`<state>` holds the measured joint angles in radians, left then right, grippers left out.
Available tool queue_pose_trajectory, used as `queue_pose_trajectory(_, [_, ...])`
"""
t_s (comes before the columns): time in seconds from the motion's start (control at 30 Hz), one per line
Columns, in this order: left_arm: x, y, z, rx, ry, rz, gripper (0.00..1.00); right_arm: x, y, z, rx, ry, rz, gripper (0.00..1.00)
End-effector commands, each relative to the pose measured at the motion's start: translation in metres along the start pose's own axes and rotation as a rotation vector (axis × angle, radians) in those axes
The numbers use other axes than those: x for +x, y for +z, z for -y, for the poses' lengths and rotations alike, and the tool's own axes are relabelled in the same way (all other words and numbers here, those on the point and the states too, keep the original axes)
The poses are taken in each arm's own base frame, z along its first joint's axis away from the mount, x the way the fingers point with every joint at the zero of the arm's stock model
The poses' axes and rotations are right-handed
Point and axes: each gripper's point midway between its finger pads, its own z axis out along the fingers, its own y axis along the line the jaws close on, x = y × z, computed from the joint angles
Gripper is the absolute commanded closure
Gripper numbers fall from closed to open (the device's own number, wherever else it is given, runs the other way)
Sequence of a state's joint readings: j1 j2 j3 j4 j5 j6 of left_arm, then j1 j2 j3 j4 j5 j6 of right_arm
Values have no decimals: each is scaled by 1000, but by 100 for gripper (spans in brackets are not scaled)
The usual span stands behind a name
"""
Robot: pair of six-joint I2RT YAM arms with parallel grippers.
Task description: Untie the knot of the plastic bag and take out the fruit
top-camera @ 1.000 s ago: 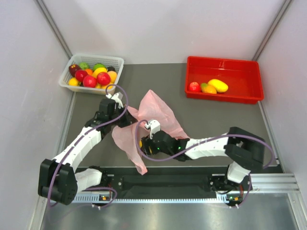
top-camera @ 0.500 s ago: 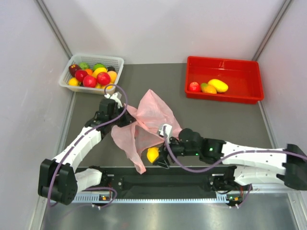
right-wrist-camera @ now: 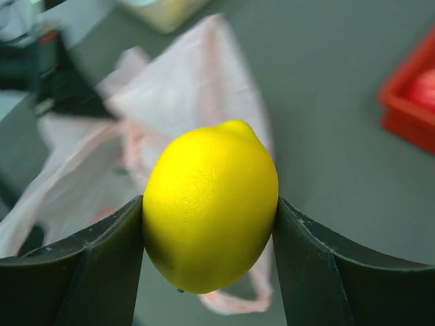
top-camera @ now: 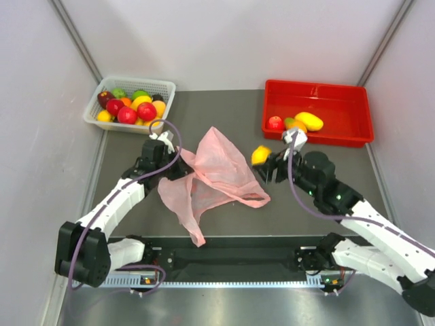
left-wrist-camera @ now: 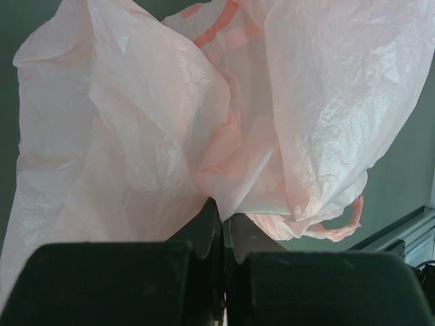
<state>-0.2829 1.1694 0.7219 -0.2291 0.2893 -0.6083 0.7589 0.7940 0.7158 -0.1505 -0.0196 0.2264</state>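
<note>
The pink plastic bag (top-camera: 217,173) lies crumpled and open in the middle of the table; no knot shows. My left gripper (top-camera: 178,170) is shut on a fold of the bag (left-wrist-camera: 224,170) at its left edge. My right gripper (top-camera: 265,161) is shut on a yellow lemon-like fruit (top-camera: 260,155), held above the table right of the bag; it fills the right wrist view (right-wrist-camera: 211,214). A red apple (top-camera: 275,123), a mango (top-camera: 296,125) and a yellow oval fruit (top-camera: 309,121) lie in the red tray (top-camera: 340,136).
A white basket (top-camera: 95,115) with several red, yellow and green fruits stands at the back left. Grey walls close the table on three sides. A metal rail runs along the near edge.
My right gripper pulled the yellow fruit out from the bag's near side and carried it up and right, toward the red tray. The bag settled flatter. The left gripper stayed put.
</note>
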Motion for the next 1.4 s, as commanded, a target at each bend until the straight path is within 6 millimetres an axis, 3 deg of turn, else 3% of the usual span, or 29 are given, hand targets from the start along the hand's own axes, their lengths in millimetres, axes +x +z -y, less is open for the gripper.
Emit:
queue_pose_trajectory(0.0, [-21, -2, 19, 63, 16, 57, 100, -53, 2, 91, 397, 70, 135, 100])
queue_pose_trajectory(0.07, [-21, -3, 19, 65, 24, 58, 100, -62, 5, 134, 554, 125, 148, 100])
queue_pose_trajectory(0.1, [-22, -3, 21, 72, 31, 60, 100, -66, -3, 168, 659, 158, 159, 100])
queue_pose_trajectory(0.17, [-20, -3, 21, 71, 38, 44, 100, -69, 5, 207, 749, 218, 144, 100])
queue_pose_trajectory(0.2, [-21, -3, 22, 75, 41, 41, 100, -74, -2, 234, 820, 235, 163, 100])
queue_pose_trajectory(0.23, [-20, -3, 22, 78, 42, 38, 100, -74, 8, 254, 863, 247, 145, 100])
queue_pose_trajectory(0.3, [-21, -3, 24, 84, 39, 40, 100, -82, 8, 284, 931, 232, 143, 100])
queue_pose_trajectory(0.37, [-22, -3, 26, 93, 42, 43, 100, -90, 23, 309, 978, 212, 124, 100])
queue_pose_trajectory(0.4, [-22, -3, 26, 95, 42, 41, 100, -90, 16, 327, 1059, 207, 116, 100])
queue_pose_trajectory(0.43, [-21, -3, 27, 102, 43, 37, 100, -87, 20, 343, 1106, 219, 82, 100])
queue_pose_trajectory(0.53, [-21, -4, 27, 102, 53, 40, 100, -76, 9, 391, 1214, 296, 71, 98])
queue_pose_trajectory(0.57, [-22, -4, 26, 95, 54, 42, 100, -63, -11, 413, 1282, 336, 35, 99])
queue_pose_trajectory(0.63, [-21, -3, 25, 91, 58, 39, 100, -42, -13, 437, 1323, 388, -15, 100])
queue_pose_trajectory(0.67, [-22, -3, 26, 97, 58, 42, 100, -30, -24, 449, 1357, 410, -41, 100])
queue_pose_trajectory(0.77, [-21, 2, 23, 88, 49, 39, 100, 8, -32, 467, 1390, 473, -103, 100])
queue_pose_trajectory(0.9, [-24, 7, 25, 97, 39, 38, 100, 51, -11, 470, 1292, 513, -207, 100])
queue_pose_trajectory(1.07, [-31, 5, 29, 100, 40, 52, 100, 68, 13, 470, 1190, 553, -255, 89])
queue_pose_trajectory(1.13, [-33, 4, 31, 105, 42, 57, 100, 72, 23, 470, 1138, 569, -293, 79])
queue_pose_trajectory(1.17, [-33, 4, 32, 106, 41, 56, 100, 74, 27, 469, 1121, 570, -310, 65])
queue_pose_trajectory(1.23, [-32, 4, 32, 109, 38, 54, 100, 73, 28, 470, 1118, 578, -321, 52])
queue_pose_trajectory(1.37, [-32, 3, 33, 113, 41, 55, 100, 52, 21, 469, 1142, 565, -280, 1])
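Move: The right hand is high up with the lemon already between its pads; the free right-hand part of the red box floor, near its front wall, lies about 30 cm ahead, 33 cm to the right and 19 cm below. The yellow mango sits 8 cm left of that spot and 3 cm farther out, the orange mango 14 cm left of it, the red fruit 22 cm left. From the left hand, the spot is roughly 21 cm ahead, 55 cm right, 7 cm lower. Still gripping the lemon, the right hand lets go of it only at the very end, pads parting low inside the red box. Before that it sweeps fast right and forward, away from the bag and over the box's front wall, swinging clockwise some 70 degrees while the fingers tip down, then sinks about 18 cm, mostly late, easing a few centimetres back left. The left hand keeps its pinch on the bag. ##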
